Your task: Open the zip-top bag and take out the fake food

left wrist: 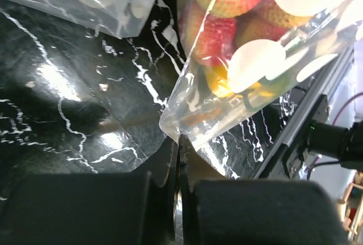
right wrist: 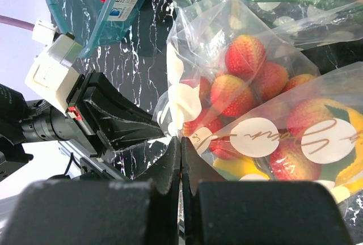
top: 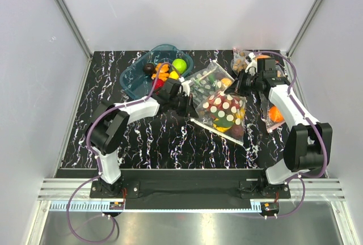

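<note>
The clear zip-top bag (top: 226, 114) with white dots lies mid-table, stretched between both grippers. Inside show the fake food pieces: a red berry cluster (right wrist: 244, 69) and a yellow piece (right wrist: 244, 168). My left gripper (top: 191, 108) is shut on the bag's left edge; in the left wrist view the jaws (left wrist: 178, 146) pinch a corner of the bag (left wrist: 249, 69). My right gripper (top: 238, 89) is shut on the bag's opposite edge; in the right wrist view the jaws (right wrist: 181, 146) pinch the plastic of the bag (right wrist: 187, 106). The left gripper's fingers (right wrist: 122, 123) show there too.
A teal tub (top: 136, 77) at the back left holds a lime-green apple (top: 180, 64) and other pieces. A second dotted bag (top: 207, 79) lies just behind. A small bag of brown balls (top: 240, 59) and a bag with an orange ball (top: 275, 114) lie at the right.
</note>
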Available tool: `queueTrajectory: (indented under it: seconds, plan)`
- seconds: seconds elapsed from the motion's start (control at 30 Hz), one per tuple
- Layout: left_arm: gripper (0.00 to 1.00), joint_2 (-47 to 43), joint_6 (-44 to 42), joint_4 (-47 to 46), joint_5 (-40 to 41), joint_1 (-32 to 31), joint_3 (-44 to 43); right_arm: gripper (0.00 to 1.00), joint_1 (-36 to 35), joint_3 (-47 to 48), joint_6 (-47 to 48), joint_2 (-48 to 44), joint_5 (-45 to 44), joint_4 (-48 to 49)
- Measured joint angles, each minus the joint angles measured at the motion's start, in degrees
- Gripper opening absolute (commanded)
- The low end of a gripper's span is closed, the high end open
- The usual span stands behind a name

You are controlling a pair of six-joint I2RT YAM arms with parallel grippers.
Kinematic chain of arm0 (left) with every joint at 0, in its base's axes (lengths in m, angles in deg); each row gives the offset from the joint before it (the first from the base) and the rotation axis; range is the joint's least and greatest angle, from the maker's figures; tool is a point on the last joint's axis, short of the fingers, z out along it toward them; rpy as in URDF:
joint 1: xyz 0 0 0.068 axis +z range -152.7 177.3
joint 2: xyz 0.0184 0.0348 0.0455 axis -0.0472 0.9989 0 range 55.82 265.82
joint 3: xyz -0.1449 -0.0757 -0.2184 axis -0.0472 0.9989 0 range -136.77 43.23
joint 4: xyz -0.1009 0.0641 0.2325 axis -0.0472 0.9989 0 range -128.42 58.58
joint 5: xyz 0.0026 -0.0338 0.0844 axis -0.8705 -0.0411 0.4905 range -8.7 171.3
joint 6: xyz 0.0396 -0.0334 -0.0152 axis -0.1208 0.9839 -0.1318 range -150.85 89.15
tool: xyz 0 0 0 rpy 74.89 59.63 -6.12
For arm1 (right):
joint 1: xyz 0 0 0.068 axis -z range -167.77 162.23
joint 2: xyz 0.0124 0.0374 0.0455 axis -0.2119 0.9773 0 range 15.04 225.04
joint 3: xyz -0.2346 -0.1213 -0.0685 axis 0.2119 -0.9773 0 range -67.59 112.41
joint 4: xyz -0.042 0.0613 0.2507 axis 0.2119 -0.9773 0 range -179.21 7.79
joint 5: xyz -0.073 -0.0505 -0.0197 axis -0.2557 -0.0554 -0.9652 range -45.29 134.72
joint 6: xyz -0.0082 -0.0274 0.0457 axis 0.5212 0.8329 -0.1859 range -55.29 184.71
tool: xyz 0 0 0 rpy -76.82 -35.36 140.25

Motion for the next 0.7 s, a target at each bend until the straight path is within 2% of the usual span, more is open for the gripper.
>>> queueTrajectory:
  seconds: [0.07,0.1,0.17,0.2,0.33,0.5,0.7]
  plan:
    - [0.0,0.0,0.0,0.46,-0.85,0.0,-0.02,0.11,0.0,0.39,0.39,0.0,-0.24,-0.39]
    - [0.0,-0.11,0.24,0.87,-1.29,0.02,-0.07,0.2,0.0,0.85,0.74,0.0,-0.46,-1.01]
    - [0.0,-0.66,0.68,3.41,-2.05,0.02,-0.98,0.32,-0.02,2.32,1.75,0.0,-1.01,-2.23]
    - [0.0,-1.03,0.85,4.57,-2.45,0.04,-1.49,0.42,-0.07,3.41,2.56,0.0,-1.62,-2.56]
    - [0.0,-2.91,1.7,12.57,-3.91,0.28,-7.15,0.56,-0.07,8.0,6.19,-0.44,-3.74,-3.28]
    - [0.0,-5.77,6.19,19.12,-5.95,1.86,-15.54,0.6,-2.29,10.01,10.99,-3.72,-7.3,-4.74]
    - [0.0,-8.52,17.64,19.52,-8.83,5.7,-17.44,0.6,-14.71,10.25,17.25,-9.42,-12.85,-5.2]
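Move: The left hand already pinches the near-left corner of the red-fruit bag; the bag's middle lies about 11 cm to its right, 2 cm ahead and 4 cm below, the vegetable bag 19 cm ahead and 6 cm right, the bin 21 cm ahead and 17 cm left. From the right hand, closed on the bag's film, the pinched corner is roughly 7 cm back, 12 cm left and 10 cm lower, the bag's middle 3 cm back and 10 cm below, the vegetable bag 12 cm ahead and 7 cm left. Keeping its pinch on the bag's corner, the left hand hoists it almost straight up some 15 cm, the fastest part midway, with a slight wrist turn. The right fingers open to a bit over half and let go of the film as that hand rises about 10 cm, edging forward first, then swinging left and back over the bag towards the left hand while the wrist tilts up and turns counter-clockwise. ##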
